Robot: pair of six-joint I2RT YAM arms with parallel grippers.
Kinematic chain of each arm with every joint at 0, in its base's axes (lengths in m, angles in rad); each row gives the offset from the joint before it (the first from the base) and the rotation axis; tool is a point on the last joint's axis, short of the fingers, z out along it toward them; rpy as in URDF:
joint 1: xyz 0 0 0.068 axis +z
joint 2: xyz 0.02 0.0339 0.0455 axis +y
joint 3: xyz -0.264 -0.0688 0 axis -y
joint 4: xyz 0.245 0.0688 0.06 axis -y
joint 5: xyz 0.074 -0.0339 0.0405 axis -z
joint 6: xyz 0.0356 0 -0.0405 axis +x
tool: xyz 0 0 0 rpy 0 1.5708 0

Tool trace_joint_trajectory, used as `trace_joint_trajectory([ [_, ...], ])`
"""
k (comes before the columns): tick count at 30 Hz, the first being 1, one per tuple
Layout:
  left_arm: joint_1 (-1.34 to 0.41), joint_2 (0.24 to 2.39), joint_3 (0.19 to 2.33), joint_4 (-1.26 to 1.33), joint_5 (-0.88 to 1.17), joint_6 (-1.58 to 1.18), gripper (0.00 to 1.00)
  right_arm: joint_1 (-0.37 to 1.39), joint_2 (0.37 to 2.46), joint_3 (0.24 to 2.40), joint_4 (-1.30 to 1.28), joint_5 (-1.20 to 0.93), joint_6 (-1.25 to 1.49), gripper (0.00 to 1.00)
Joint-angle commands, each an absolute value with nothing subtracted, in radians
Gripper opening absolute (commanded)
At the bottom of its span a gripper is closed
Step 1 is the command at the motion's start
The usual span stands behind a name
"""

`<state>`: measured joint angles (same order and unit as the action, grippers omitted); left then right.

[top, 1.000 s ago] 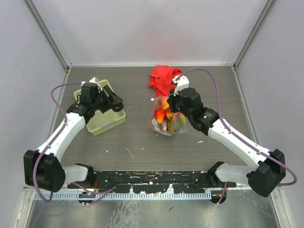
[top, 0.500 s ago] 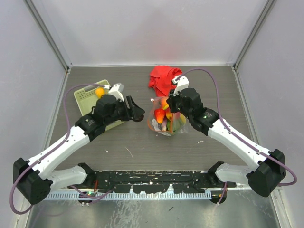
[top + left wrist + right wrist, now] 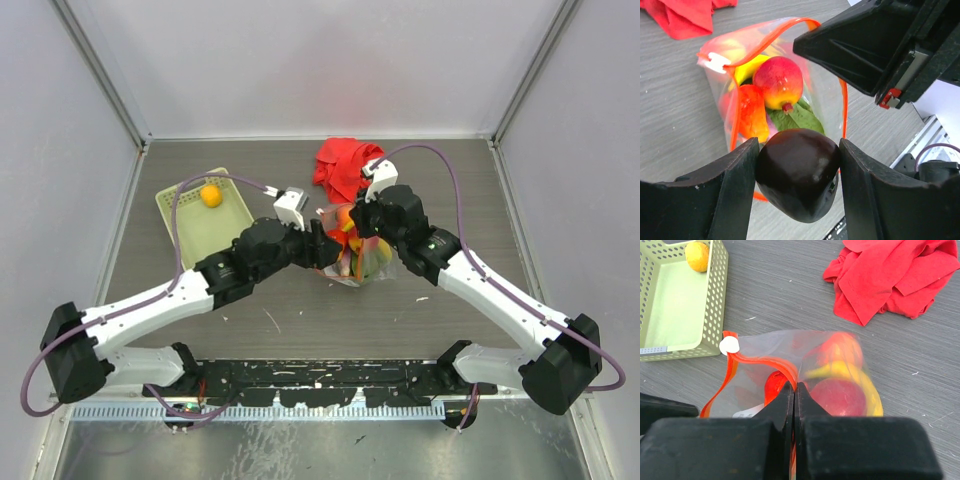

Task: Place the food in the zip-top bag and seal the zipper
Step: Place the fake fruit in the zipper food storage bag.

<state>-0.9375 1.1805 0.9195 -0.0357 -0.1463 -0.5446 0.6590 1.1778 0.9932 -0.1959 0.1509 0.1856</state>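
Observation:
The clear zip-top bag (image 3: 368, 264) stands mid-table with its mouth open. Its red-orange zipper (image 3: 790, 24) loops round the opening. Inside lie a red-yellow fruit (image 3: 779, 80), an orange piece (image 3: 752, 117), a green leaf (image 3: 799, 118) and a yellow banana (image 3: 862, 377). My right gripper (image 3: 795, 386) is shut on the zipper (image 3: 765, 361) at the bag's far rim, holding it up. My left gripper (image 3: 799, 150) is shut on a dark purple piece (image 3: 797, 177), held just above the bag's mouth. From above, the left gripper (image 3: 318, 243) sits at the bag's left edge and the right gripper (image 3: 362, 222) at its top.
A pale green slotted basket (image 3: 195, 225) stands at the back left with one orange fruit (image 3: 211, 195) in it. A crumpled red cloth (image 3: 345, 165) lies just behind the bag. The right arm's black wrist (image 3: 880, 45) is close above the bag's right side.
The left arm has swung right from the basket to the bag's mouth, carrying the dark purple piece. The right arm and the bag have not moved.

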Motion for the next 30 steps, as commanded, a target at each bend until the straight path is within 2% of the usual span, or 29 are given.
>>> trace_joint_trajectory([
  [1, -0.966, 1.25, 0.954, 0.191, -0.214, -0.436, 0.38, 0.657, 1.135, 1.011, -0.136, 0.13, 0.198, 0.0],
  [22, -0.995, 1.553, 0.965, 0.67, -0.521, -0.072, 0.39, 0.658, 1.128, 1.022, -0.144, 0.103, 0.198, 0.0],
  [27, -0.995, 1.619, 0.983, 0.73, -0.562, -0.037, 0.48, 0.658, 1.132, 1.025, -0.144, 0.1, 0.198, 0.01],
  [30, -0.994, 1.655, 0.993, 0.762, -0.587, -0.02, 0.56, 0.657, 1.132, 1.022, -0.145, 0.1, 0.196, 0.01],
])
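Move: The avocado is in the left fingers; the bag mouth it goes to is centred about 6 cm ahead, 4 cm right and 4 cm below. Inside, the red pepper lies roughly 6 ahead, 3 right and 9 down, with the pomegranate another 4 cm right of it. The red cloth is some 19 cm ahead, 6 right, 18 down. For the right hand, the mouth's centre is about 2 cm back, 3 left and 3 down. Forward about 9 cm, slanting some 4 cm right in the first half and sinking about 4 cm overall, the left hand carries the avocado into the bag mouth. Its wrist rolls and swings counter-clockwise, roughly 30 degrees in all, so the fingers point more forward and a little flatter, still gripping. The right hand stays nearly in place, pinching the rim. ##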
